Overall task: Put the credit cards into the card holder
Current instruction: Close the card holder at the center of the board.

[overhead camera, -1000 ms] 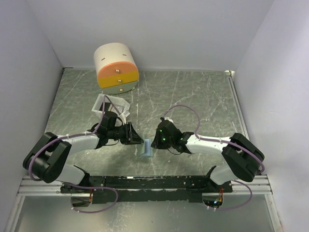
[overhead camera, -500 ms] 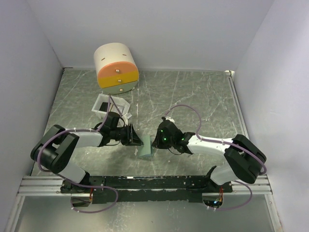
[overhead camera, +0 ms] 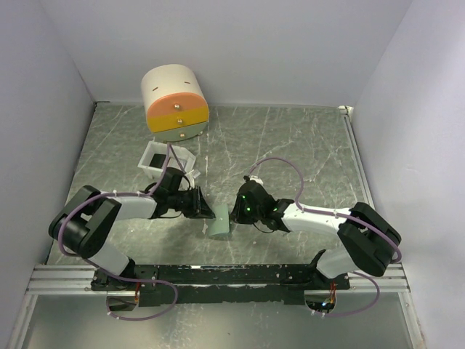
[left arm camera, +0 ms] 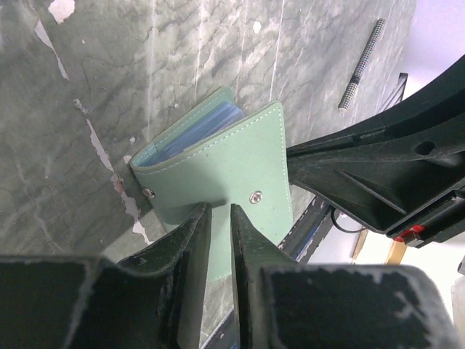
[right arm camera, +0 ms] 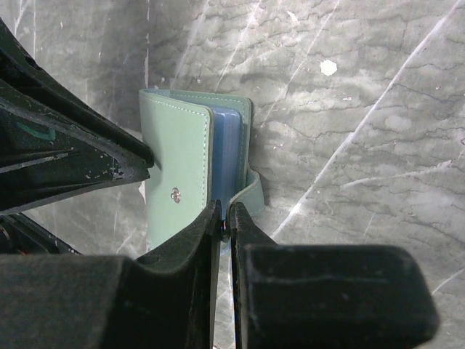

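The grey-green card holder lies folded on the marble table between my two grippers. Pale blue sleeves show along its open edge, and a snap stud sits on its cover. My right gripper is shut on the clasp strap at the holder's near edge. My left gripper hovers at the cover from the other side, its jaws a narrow slit apart with nothing between them. One left fingertip touches the cover's edge. The credit cards are hidden.
A white open-topped box with a dark inside stands just behind my left arm. The big cream cylinder with orange and yellow drawers stands at the back left. The black rail runs along the near edge.
The card holder has gone from propped open and showing pale blue to folded nearly flat. My left jaws have narrowed and moved slightly toward it. The right gripper keeps its grip.
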`<state>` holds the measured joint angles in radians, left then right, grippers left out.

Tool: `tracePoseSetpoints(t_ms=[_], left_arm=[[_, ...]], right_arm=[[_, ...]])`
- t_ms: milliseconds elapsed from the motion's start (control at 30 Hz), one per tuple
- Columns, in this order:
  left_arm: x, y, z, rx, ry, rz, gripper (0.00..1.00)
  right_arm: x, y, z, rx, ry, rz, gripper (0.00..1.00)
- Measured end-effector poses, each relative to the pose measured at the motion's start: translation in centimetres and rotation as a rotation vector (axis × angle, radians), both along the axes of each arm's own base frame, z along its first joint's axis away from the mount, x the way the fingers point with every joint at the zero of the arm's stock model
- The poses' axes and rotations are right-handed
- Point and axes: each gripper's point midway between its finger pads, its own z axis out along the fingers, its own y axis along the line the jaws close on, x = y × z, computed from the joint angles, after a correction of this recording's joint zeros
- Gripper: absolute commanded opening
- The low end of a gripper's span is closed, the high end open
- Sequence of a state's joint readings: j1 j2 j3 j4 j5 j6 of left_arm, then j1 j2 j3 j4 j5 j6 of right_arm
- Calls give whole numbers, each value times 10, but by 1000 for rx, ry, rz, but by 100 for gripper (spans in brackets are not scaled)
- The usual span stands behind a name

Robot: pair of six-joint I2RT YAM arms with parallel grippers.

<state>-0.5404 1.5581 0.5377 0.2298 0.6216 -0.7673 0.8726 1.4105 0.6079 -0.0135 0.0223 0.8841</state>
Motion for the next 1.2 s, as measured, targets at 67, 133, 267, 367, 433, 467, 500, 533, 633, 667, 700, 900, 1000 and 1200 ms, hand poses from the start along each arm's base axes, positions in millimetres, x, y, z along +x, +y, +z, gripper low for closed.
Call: tracePoseSetpoints(t_ms=[67, 133, 267, 367, 433, 467, 500, 533, 633, 667, 700, 900, 1000, 1200], left_arm=[[0, -1, -1, -4, -5, 1, 27], [0, -1, -4, -1, -3, 0, 26], [0, -2, -10, 18, -2, -3, 25], [2, -4, -11, 50, -21, -13, 25], [3, -6, -11, 75, -33, -24, 24], [3, -7, -11, 88, -42, -28, 24], [4, -8, -11, 99, -48, -31, 24], [4, -8, -11, 108, -51, -33, 24], [4, -8, -11, 122, -56, -33, 24], [4, -9, -11, 123, -58, -32, 24], [4, -9, -11, 125, -60, -32, 24], [3, -9, -12, 114, -55, -21, 24], [2, -10, -10, 99, -59, -15, 25], [-2, -9, -2, 82, -50, -4, 25]], right_arm=[[0, 0, 0, 3, 2, -1, 9], [-1, 1, 0, 5, 5, -2, 9], [-1, -3, 2, -2, 2, -14, 9], [1, -5, 6, -4, -6, -31, 9], [2, -7, 9, -4, -12, -40, 9], [2, -7, 10, -3, -15, -42, 9], [2, -8, 10, -2, -17, -43, 9], [2, -7, 11, 0, -18, -43, 10], [2, -5, 12, 9, -17, -36, 15], [1, -4, 13, 15, -14, -30, 18], [1, -1, 13, 26, -13, -24, 20], [-3, 14, 13, 85, 13, 17, 30], [-3, 15, 14, 90, 15, 23, 31], [-6, 9, 25, 87, -4, 30, 28]])
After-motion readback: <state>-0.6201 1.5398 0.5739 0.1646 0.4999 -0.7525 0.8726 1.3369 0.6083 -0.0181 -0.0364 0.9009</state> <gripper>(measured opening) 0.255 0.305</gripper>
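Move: The card holder, its front cover folded over but still standing proud, has its middle about 3 cm right of the left fingertips, 2 cm back and 2 cm below. From the right hand that middle lies some 4 cm left, 1 cm back and 1 cm lower; the strap is between its fingertips, and the cover's snap is about 3 cm straight left, roughly level. The white tray stands about 20 cm ahead of the left hand, 17 cm left and 2 cm lower. The left fingertips, already on the cover, press it down and slide about 1 cm right with a slight roll, stay low, then ease up roughly 1 cm. Meanwhile the right hand lifts the pinched strap about 1 cm with a small drift right, swings some 2 cm left towards the snap as its fingers open part way and release the strap, then rises another centimetre while edging back right. ##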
